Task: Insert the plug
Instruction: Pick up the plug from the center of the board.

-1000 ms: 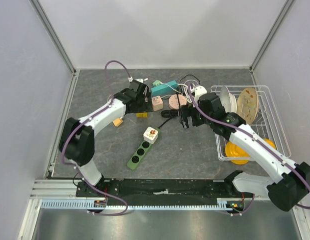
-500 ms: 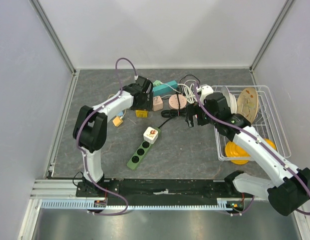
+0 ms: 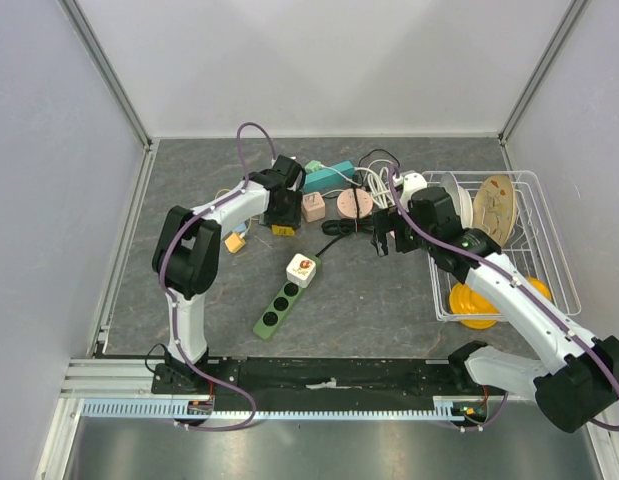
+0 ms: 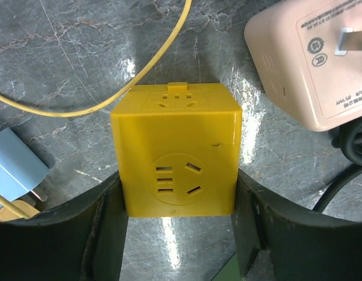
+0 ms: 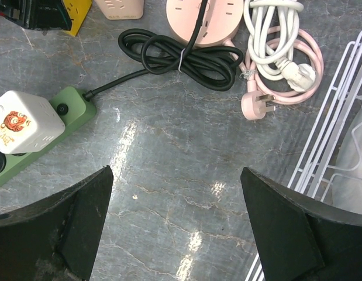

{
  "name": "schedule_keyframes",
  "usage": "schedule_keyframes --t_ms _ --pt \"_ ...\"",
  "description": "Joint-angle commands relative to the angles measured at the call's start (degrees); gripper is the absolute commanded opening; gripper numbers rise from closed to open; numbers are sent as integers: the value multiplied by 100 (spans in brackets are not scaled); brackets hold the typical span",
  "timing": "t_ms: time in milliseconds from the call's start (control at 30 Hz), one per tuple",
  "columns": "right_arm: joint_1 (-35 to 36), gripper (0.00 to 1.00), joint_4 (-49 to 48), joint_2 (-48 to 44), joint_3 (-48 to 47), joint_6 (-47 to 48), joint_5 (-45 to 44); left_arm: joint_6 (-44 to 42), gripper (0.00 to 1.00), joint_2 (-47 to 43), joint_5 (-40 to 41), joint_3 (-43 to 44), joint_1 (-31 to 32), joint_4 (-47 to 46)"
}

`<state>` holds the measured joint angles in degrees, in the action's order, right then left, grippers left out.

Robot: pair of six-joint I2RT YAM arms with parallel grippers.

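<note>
A yellow cube plug adapter (image 4: 178,152) stands on the grey table, socket face up, also seen from above (image 3: 282,229). My left gripper (image 4: 178,196) straddles it, and both fingers press its lower sides. A green power strip (image 3: 277,302) lies at mid-table with a white cube adapter (image 3: 302,270) plugged into its far end; both show in the right wrist view, the strip (image 5: 40,146) and the white cube (image 5: 23,120). My right gripper (image 5: 175,193) is wide open and empty over bare table, right of the strip (image 3: 382,238).
A pink adapter (image 4: 315,58), a yellow cable (image 4: 151,64) and a blue plug (image 4: 14,161) lie close round the yellow cube. A coiled black cable (image 5: 181,55), a pink round socket (image 5: 204,17) and white-pink leads (image 5: 280,52) lie beyond. A wire dish rack (image 3: 549,250) stands right.
My left arm swung right and its gripper came down over the yellow cube. My right gripper shifted slightly right and back, then held still.
</note>
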<state>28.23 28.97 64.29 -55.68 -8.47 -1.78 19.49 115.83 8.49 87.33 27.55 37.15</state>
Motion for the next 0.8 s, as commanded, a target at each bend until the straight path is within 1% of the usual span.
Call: schedule_keyframes --t_ms 0,33,67,100,133,300,333,400,433,467,533,567,600,633,700,767 --pt "-28 98 -155 -136 -4 -207 160 -383 44 -770 -76 -75 -22 -40" --pt "-19 98 -172 -128 -22 -303 343 -436 31 -947 -58 -154 -22 -145" --pt "-28 98 -199 -67 -74 -365 432 -559 26 -1105 -76 -338 -22 -225" --pt "-19 98 -208 -31 -101 -427 564 -603 23 -1263 -102 -426 -13 -295" --pt "-19 98 -208 13 -136 -471 826 -647 18 -1621 -128 -523 -13 -417" --pt "-19 98 -278 285 -461 -1006 1434 -937 18 -2660 -462 -1217 40 -840" --pt "-28 98 -287 329 -522 -1086 1531 -1086 18 -3045 -515 -1340 66 -936" --pt "-19 98 -296 382 -733 -1367 1838 -1306 18 -3451 -533 -1814 233 -1358" --pt "-19 98 -296 452 -890 -1472 1952 -1603 18 -3697 -533 -2007 399 -1533" --pt "-19 98 -322 479 -970 -1586 2215 -1745 18 -4143 -515 -2410 496 -1935" --pt "-19 98 -374 610 -1215 -1912 2453 -2157 18 -4629 -533 -2990 750 -2306" --pt "-28 98 -409 672 -1313 -2017 2689 -2281 18 -5057 -585 -3159 839 -2465" --pt "-28 98 -427 725 -1401 -2201 2822 -2396 18 -5244 -612 -3300 927 -2693" --pt "-28 98 -462 847 -1584 -2272 2989 -2640 19 -5411 -647 -3423 997 -2773" --pt "-19 98 -638 988 -1735 -2465 3427 -2853 19 -5833 -709 -3670 1226 -2862" --pt "-19 98 -875 1199 -1911 -2685 3693 -3064 19 -6054 -735 -3793 1393 -2853"
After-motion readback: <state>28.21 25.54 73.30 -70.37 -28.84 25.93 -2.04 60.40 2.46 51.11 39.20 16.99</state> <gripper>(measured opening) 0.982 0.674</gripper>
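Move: The yellow plug is already between the left fingers, down at the table; the white plug on the green board stands about 10 cm back and 4 cm right of that hand, the pink cube 3 cm ahead and 7 cm right. From the right hand the yellow plug is roughly 20 cm left, 4 cm ahead and 15 cm below, the white plug some 16 cm left, 6 cm back and 14 cm below. Left hand lifts the gripped yellow plug some 17 cm, drawing back; the open right swings left-up towards it. ##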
